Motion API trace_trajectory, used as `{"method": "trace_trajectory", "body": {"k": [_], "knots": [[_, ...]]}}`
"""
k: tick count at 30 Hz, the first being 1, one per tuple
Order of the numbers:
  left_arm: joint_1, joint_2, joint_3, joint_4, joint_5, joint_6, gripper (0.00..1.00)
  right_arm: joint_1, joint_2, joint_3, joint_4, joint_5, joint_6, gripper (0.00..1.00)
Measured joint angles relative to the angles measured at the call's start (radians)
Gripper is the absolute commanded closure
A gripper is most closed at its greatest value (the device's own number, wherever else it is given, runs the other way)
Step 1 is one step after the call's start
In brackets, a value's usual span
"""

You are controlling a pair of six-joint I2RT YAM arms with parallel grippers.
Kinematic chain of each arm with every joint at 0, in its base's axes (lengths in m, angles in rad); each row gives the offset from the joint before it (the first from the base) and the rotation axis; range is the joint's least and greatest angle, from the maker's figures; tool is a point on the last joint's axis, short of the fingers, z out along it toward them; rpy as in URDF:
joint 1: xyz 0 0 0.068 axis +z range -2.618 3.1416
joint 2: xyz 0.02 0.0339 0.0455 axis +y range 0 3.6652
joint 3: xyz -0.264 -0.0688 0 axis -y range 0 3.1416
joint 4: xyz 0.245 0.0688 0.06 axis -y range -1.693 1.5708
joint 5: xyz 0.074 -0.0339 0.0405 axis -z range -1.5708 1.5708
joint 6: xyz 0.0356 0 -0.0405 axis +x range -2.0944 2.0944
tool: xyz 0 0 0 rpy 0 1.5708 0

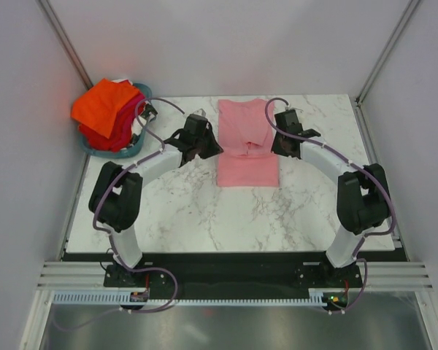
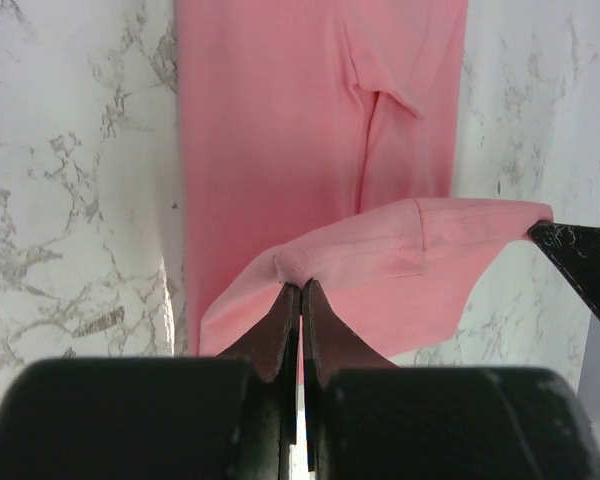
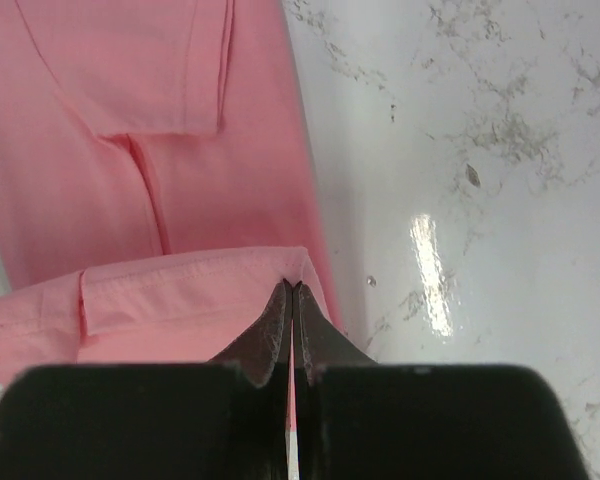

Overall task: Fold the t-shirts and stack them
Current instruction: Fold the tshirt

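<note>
A light pink t-shirt [image 1: 246, 142] lies lengthwise in the middle of the marble table, folded into a narrow strip. Its near hem is lifted and doubled over toward the far end. My left gripper [image 2: 300, 285] is shut on the left corner of that raised hem [image 2: 380, 250]. My right gripper [image 3: 292, 287] is shut on the right corner of the same hem [image 3: 180, 285]. Both grippers hover over the shirt's middle, left [image 1: 208, 146] and right [image 1: 285, 142] of it. Orange, red and magenta t-shirts [image 1: 108, 113] are piled in the basket at the far left.
The teal basket [image 1: 135, 149] stands at the table's far left corner. The marble tabletop [image 1: 204, 211] ends near a black strip in front of the arm bases. Grey walls and metal posts close in the back and sides.
</note>
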Motion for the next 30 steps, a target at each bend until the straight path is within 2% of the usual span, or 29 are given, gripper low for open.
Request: {"method": "trace_trajectory", "body": {"k": [7, 15, 16, 17, 19, 20, 21, 23, 25, 28, 30], "knots": [[0.05, 0.14, 0.105, -0.007, 0.069, 0.003, 0.98, -0.03, 0.117, 0.097, 0.017, -0.041, -0.011, 1.0], [0.073, 0.229, 0.2, -0.011, 0.113, 0.003, 0.96, -0.045, 0.208, 0.177, 0.021, -0.058, -0.022, 1.0], [0.076, 0.24, 0.213, -0.011, 0.12, 0.003, 0.95, -0.046, 0.219, 0.188, 0.02, -0.058, -0.026, 1.0], [0.077, 0.251, 0.226, -0.011, 0.127, 0.003, 0.88, -0.047, 0.229, 0.195, 0.021, -0.058, -0.028, 1.0], [0.081, 0.277, 0.254, -0.011, 0.145, 0.007, 0.78, -0.049, 0.248, 0.214, 0.021, -0.055, -0.03, 0.89], [0.083, 0.29, 0.267, -0.011, 0.152, 0.01, 0.65, -0.05, 0.257, 0.222, 0.022, -0.051, -0.032, 0.8], [0.084, 0.301, 0.278, -0.012, 0.155, 0.014, 0.6, -0.05, 0.263, 0.228, 0.022, -0.046, -0.033, 0.67], [0.088, 0.319, 0.295, -0.017, 0.16, 0.019, 0.52, -0.05, 0.267, 0.235, 0.022, -0.034, -0.034, 0.58], [0.089, 0.332, 0.31, -0.03, 0.161, 0.023, 0.46, -0.051, 0.267, 0.24, 0.023, -0.016, -0.035, 0.56], [0.089, 0.338, 0.319, -0.05, 0.16, 0.032, 0.46, -0.052, 0.267, 0.246, 0.024, 0.008, -0.035, 0.56], [0.089, 0.337, 0.319, -0.053, 0.158, 0.039, 0.46, -0.053, 0.267, 0.246, 0.023, 0.014, -0.036, 0.6]]}}
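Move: Both hands hold the raised hem of the pink t-shirt. The left hem corner's landing spot lies about 7 cm ahead, 1 right and 6 below the left hand; the right one's about 7 ahead and 4 below the right hand. The near fold's middle is some 11 cm back and 11 right of the left hand; the sleeve flap's tip is about 6 ahead and 7 left of the right hand, the collar end's middle 26 ahead and 11 left. Forward and down together, slowing, both hands carry the still-pinched hem over the shirt towards the collar end, about 7 cm out, the left sinking some 5 cm and the right about 3. Over the last stretch both grippers open to roughly half and let go of the hem corners, the wrists barely turning. ##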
